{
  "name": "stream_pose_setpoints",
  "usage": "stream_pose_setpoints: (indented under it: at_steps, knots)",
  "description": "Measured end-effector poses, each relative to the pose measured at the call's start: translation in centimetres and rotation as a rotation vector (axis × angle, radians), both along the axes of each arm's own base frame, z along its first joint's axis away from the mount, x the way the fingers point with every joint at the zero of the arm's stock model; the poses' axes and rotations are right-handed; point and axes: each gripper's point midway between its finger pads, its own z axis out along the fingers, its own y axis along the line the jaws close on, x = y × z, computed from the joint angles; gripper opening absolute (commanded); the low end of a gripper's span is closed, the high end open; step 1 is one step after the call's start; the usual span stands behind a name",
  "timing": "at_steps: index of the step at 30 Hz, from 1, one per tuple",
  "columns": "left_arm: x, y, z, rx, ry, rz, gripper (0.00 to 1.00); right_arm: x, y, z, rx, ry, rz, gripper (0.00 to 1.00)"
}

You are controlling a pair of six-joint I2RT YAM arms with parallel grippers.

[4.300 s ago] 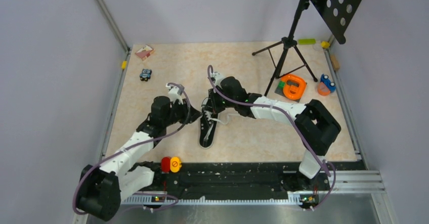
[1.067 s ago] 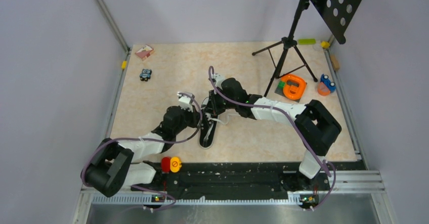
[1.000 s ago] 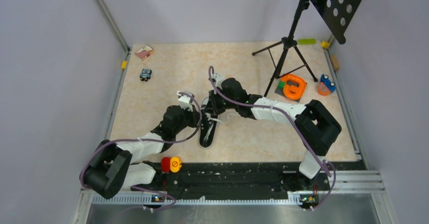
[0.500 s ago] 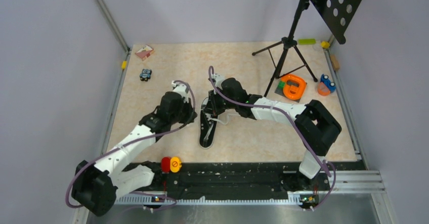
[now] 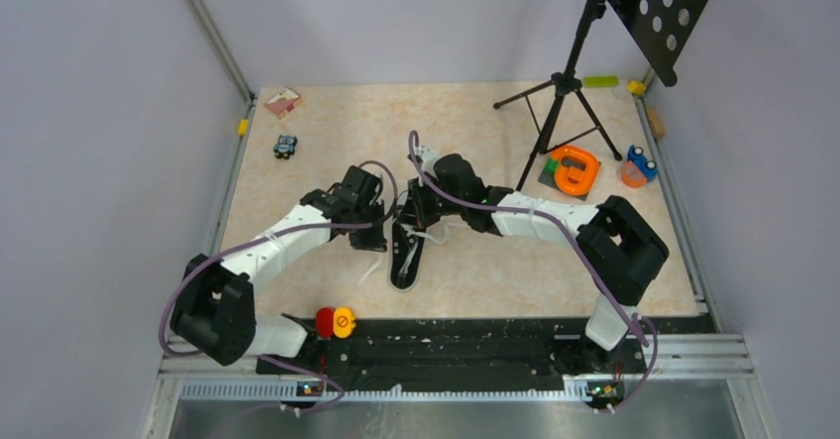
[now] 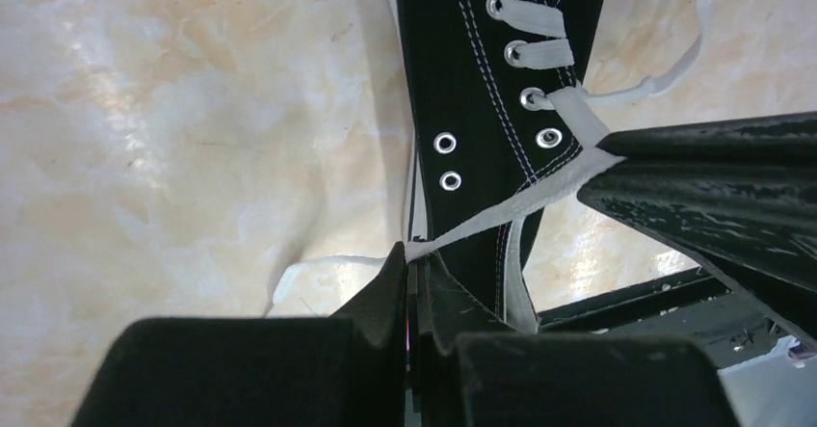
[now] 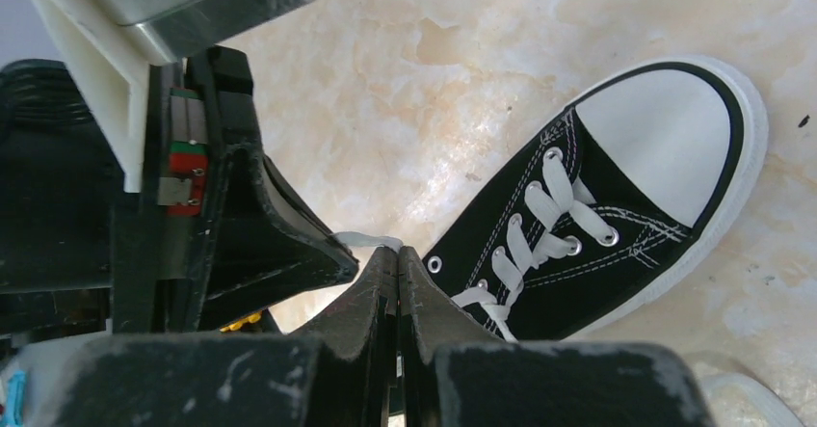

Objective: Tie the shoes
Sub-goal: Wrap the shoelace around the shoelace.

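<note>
The shoe is a black low-top sneaker lying mid-table with its white toe cap away from the arm bases. My left gripper sits at the shoe's left side and is shut on a white lace. That lace runs taut from its tips up to the right gripper's black fingers. My right gripper hangs over the shoe's toe end, shut on a white lace at its tips. A loose lace end trails on the table to the shoe's left.
A black tripod stand is at the back right, with an orange ring toy and a blue-and-orange object beside it. A small toy car and a pink card lie back left. Red and yellow buttons sit on the front rail.
The left arm has swung and turned its wrist, carrying its gripper down beside the shoe's left side with the lace pulled taut. The right arm has stayed still.
</note>
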Motion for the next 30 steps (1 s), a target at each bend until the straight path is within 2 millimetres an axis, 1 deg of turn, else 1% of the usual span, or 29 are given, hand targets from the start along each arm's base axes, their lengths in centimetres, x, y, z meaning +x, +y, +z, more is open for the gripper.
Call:
stream_pose_setpoints:
  at_steps: [2, 5, 11, 16, 18, 24, 28, 30]
  knots:
    - [0.1, -0.5, -0.8, -0.027, -0.015, -0.021, 0.00, -0.1, -0.1, -0.2, -0.004, 0.005, 0.001, 0.00]
    - [0.4, -1.2, -1.4, -0.065, -0.052, -0.070, 0.00, -0.1, -0.1, -0.3, -0.007, 0.007, 0.000, 0.00]
    - [2.3, -3.2, -1.4, -0.139, -0.155, -0.159, 0.00, 0.5, -0.3, -0.3, -0.012, -0.009, -0.029, 0.00]
    - [3.5, -4.8, -1.9, -0.199, -0.199, -0.207, 0.00, 1.1, -0.9, -1.2, -0.027, -0.017, -0.084, 0.00]
    - [3.7, -5.1, -2.3, -0.211, -0.201, -0.217, 0.00, 1.3, -1.3, -1.6, -0.039, -0.012, -0.105, 0.00]
    - [3.6, -5.4, -3.1, -0.238, -0.220, -0.229, 0.01, 1.8, -1.6, -1.6, -0.042, -0.013, -0.141, 0.00]
    - [3.6, -5.5, -2.5, -0.245, -0.246, -0.248, 0.26, 2.0, -1.6, -1.6, -0.041, -0.013, -0.148, 0.00]
    - [3.6, -5.5, -2.0, -0.248, -0.265, -0.260, 0.33, 1.9, -1.6, -1.6, -0.039, -0.009, -0.150, 0.00]
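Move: About 6 cm to the right and 4 cm ahead of the left hand, some 2 cm higher, is the held lace, pinched in the right fingertips; the left fingers already grip a strand leading to it. The shoe, toe forward, has its middle 6 cm right, 3 cm ahead and about 5 cm below the left hand. The loose lace lies on the table some 10 cm right of the right hand, level with it fore and aft and 10 cm lower. Carrying its pinched strand in over the shoe, the left hand goes about 5 cm right and 4 cm forward while sinking some 3 cm, up close to the right fingertips. Its wrist swings the fingers forward and rightward by around 25 degrees. At the end it rises slightly and its fingers part a little. The right hand keeps its pinch on the lace, easing about 2 cm forward, right and down with a slight clockwise turn. ##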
